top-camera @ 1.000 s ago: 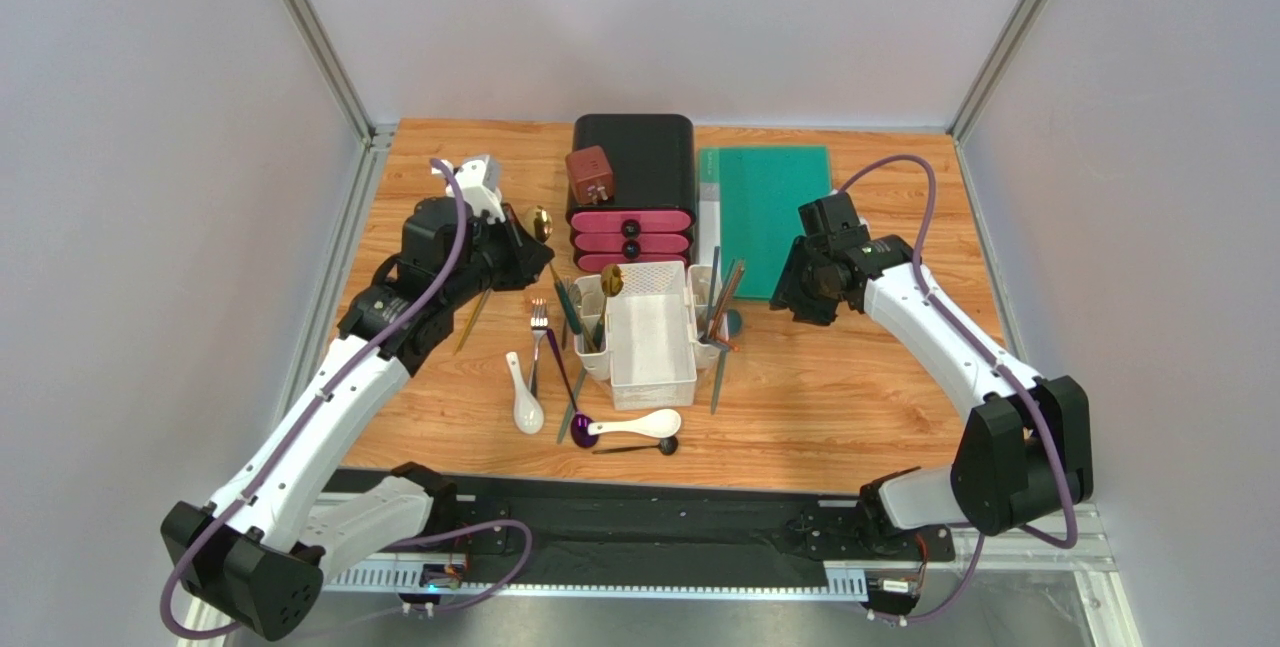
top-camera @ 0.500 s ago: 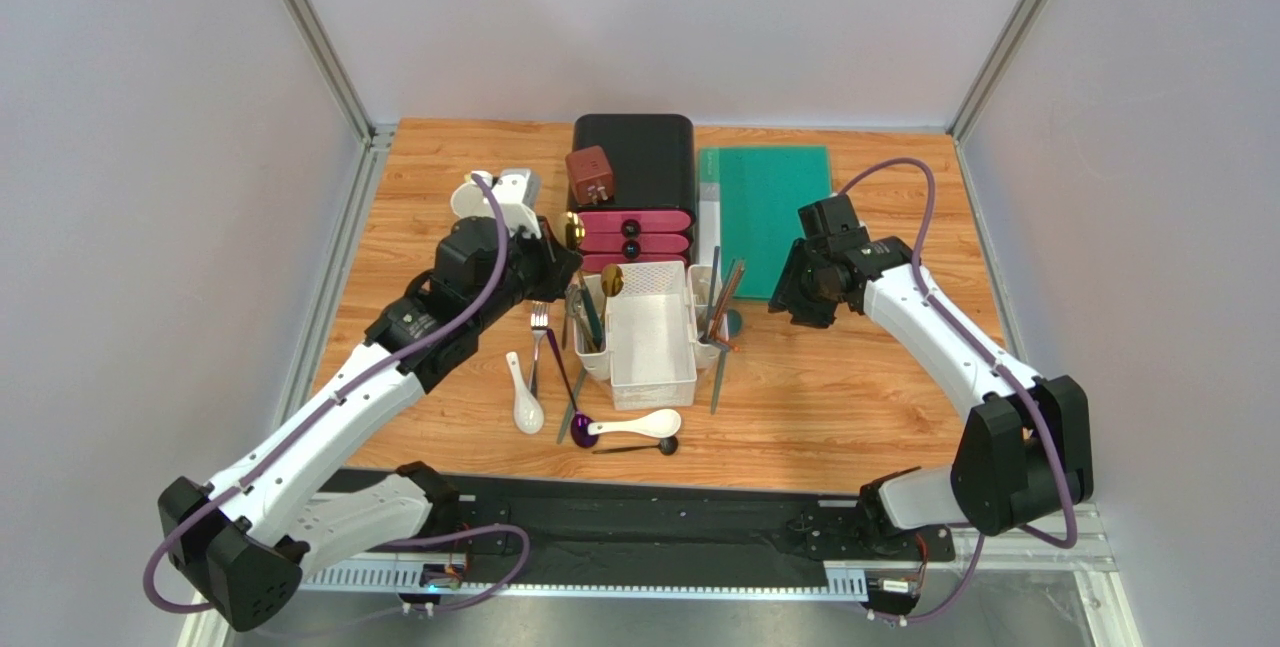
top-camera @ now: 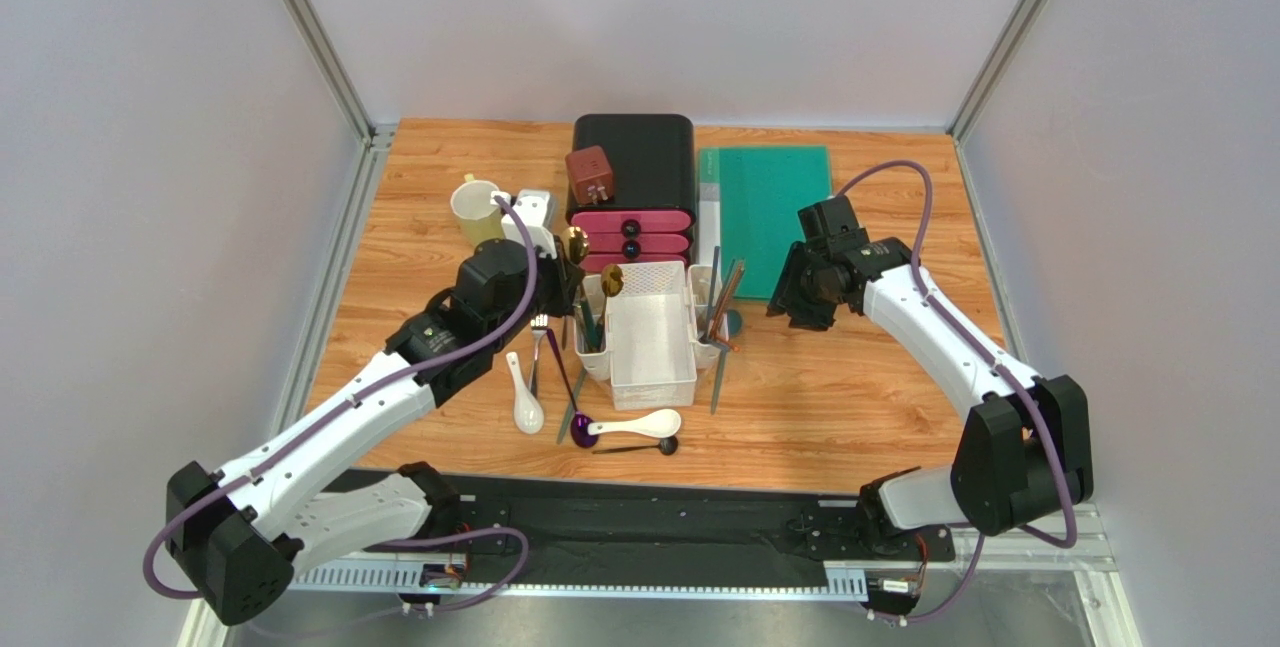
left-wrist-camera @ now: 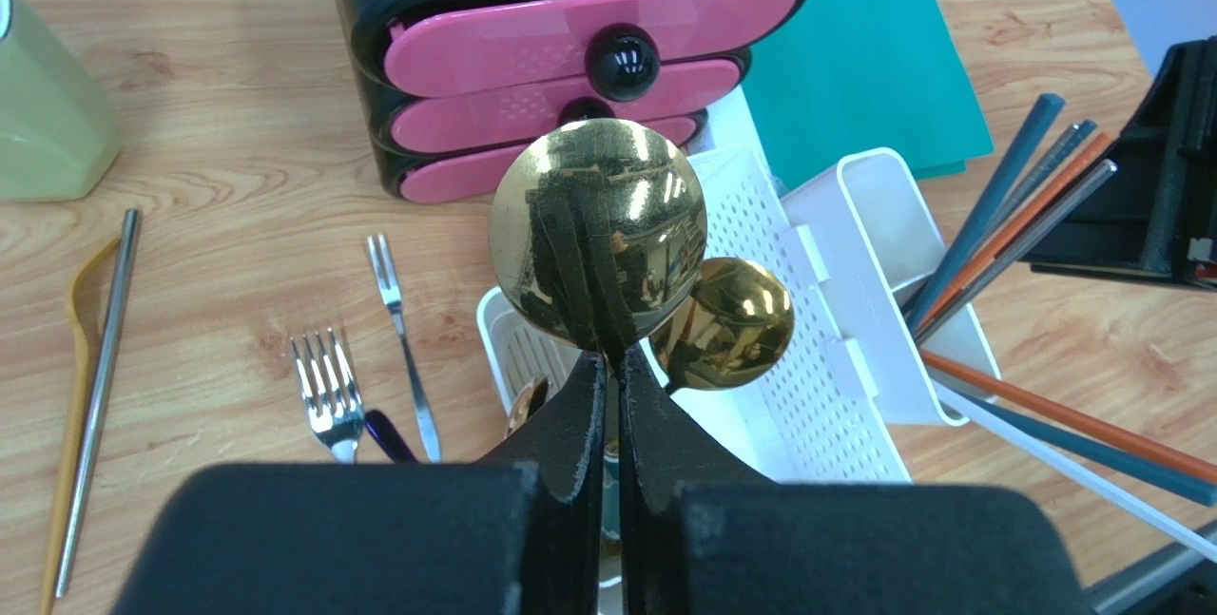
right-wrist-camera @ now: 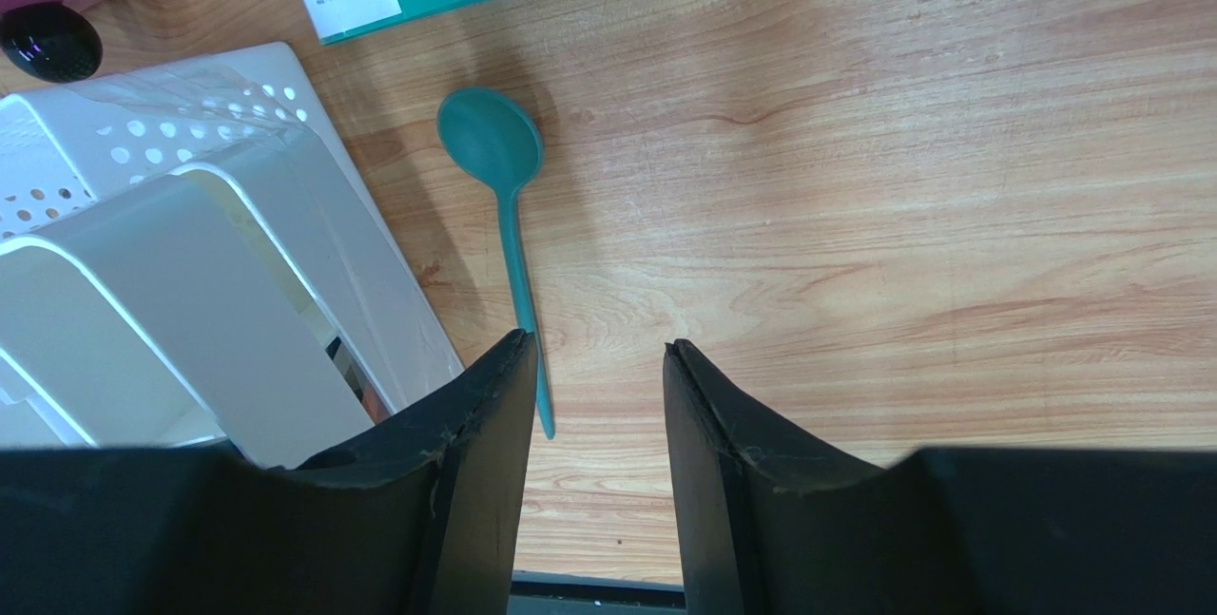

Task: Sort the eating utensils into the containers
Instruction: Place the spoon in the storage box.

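My left gripper is shut on the handle of a gold spoon, holding it bowl-up over the left side bin of the white caddy. A second gold spoon stands in that bin. From above, the left gripper hangs at the caddy's back left corner. My right gripper is open above the wood, next to a teal spoon lying right of the caddy. Forks, white ceramic spoons, a purple spoon and a black spoon lie loose.
A black-and-pink drawer box stands behind the caddy, with a teal board to its right. A pale yellow mug sits at the back left. Chopsticks lean in the right side bin; others lie left of the forks.
My left arm has carried the gold spoon rightward from beside the mug to over the caddy's left bin, uncovering the mug. The right arm has hardly moved.
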Controlling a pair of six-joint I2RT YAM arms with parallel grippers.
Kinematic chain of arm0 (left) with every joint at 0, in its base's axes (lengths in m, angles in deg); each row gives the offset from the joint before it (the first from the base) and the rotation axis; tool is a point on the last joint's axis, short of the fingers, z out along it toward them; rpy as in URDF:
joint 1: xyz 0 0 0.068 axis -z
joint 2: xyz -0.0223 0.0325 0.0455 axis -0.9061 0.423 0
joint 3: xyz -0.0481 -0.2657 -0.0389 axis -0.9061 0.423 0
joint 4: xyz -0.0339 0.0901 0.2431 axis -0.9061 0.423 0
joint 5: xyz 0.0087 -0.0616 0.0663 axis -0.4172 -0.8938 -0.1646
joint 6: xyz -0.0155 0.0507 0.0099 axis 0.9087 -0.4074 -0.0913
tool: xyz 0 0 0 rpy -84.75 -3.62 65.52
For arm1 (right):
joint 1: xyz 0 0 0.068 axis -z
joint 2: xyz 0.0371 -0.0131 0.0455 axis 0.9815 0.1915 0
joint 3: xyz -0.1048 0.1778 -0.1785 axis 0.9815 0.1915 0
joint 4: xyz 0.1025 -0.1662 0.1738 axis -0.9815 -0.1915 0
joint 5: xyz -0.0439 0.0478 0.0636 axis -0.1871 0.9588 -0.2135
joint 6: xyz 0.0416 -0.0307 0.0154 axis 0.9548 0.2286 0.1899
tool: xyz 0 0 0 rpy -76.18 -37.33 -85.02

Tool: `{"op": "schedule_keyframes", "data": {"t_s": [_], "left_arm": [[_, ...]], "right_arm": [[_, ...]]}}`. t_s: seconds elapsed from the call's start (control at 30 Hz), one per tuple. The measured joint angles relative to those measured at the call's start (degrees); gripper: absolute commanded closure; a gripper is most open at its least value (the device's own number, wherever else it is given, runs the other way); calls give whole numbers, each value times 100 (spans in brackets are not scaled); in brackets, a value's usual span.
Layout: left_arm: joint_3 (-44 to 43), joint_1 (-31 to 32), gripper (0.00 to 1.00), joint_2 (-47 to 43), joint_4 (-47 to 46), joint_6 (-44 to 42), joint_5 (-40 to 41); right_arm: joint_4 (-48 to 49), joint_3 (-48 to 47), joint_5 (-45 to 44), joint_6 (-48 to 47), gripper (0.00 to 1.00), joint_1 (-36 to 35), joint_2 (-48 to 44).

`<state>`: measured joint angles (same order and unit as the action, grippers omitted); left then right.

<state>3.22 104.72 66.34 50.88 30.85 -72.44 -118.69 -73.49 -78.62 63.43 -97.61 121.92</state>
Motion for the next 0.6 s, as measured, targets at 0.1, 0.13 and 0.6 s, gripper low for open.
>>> {"op": "schedule_keyframes", "data": {"t_s": [0.1, 0.13, 0.6], "left_arm": [[101, 55, 100, 15, -109, 0, 149], [138, 90, 100, 35, -133, 0, 212], [400, 459, 52, 247, -122, 72, 671]], "right_arm": [[-17, 0, 11, -20, 58, 0, 0], [-24, 0, 22, -20, 58, 0, 0], [-7, 39, 186, -26, 58, 0, -140]]}}
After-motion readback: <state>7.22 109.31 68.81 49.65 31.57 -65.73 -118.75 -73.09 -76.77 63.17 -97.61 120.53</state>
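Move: The left hand holds the gold spoon upright, bowl up, over the storage box's left compartment, whose middle is about 13 cm below, 2 cm back and 1 cm right. The box's middle bin is 9 cm to the hand's right and 2 cm back; the gold ladle's bowl stands 4 cm right, 2 cm ahead. A fork lies 6 cm left, 4 cm back, on the table. From the idle right hand, the compartment is some 28 cm left and 1 cm back. Still pinching the spoon by its neck, the left hand lowers it nearly straight down, about 4 cm, handle first into the storage box's left compartment, the wrist rolling only slightly. Once the descent stops, the fingers open about a quarter of their range and release the neck, while the hand eases back barely a centimetre. ##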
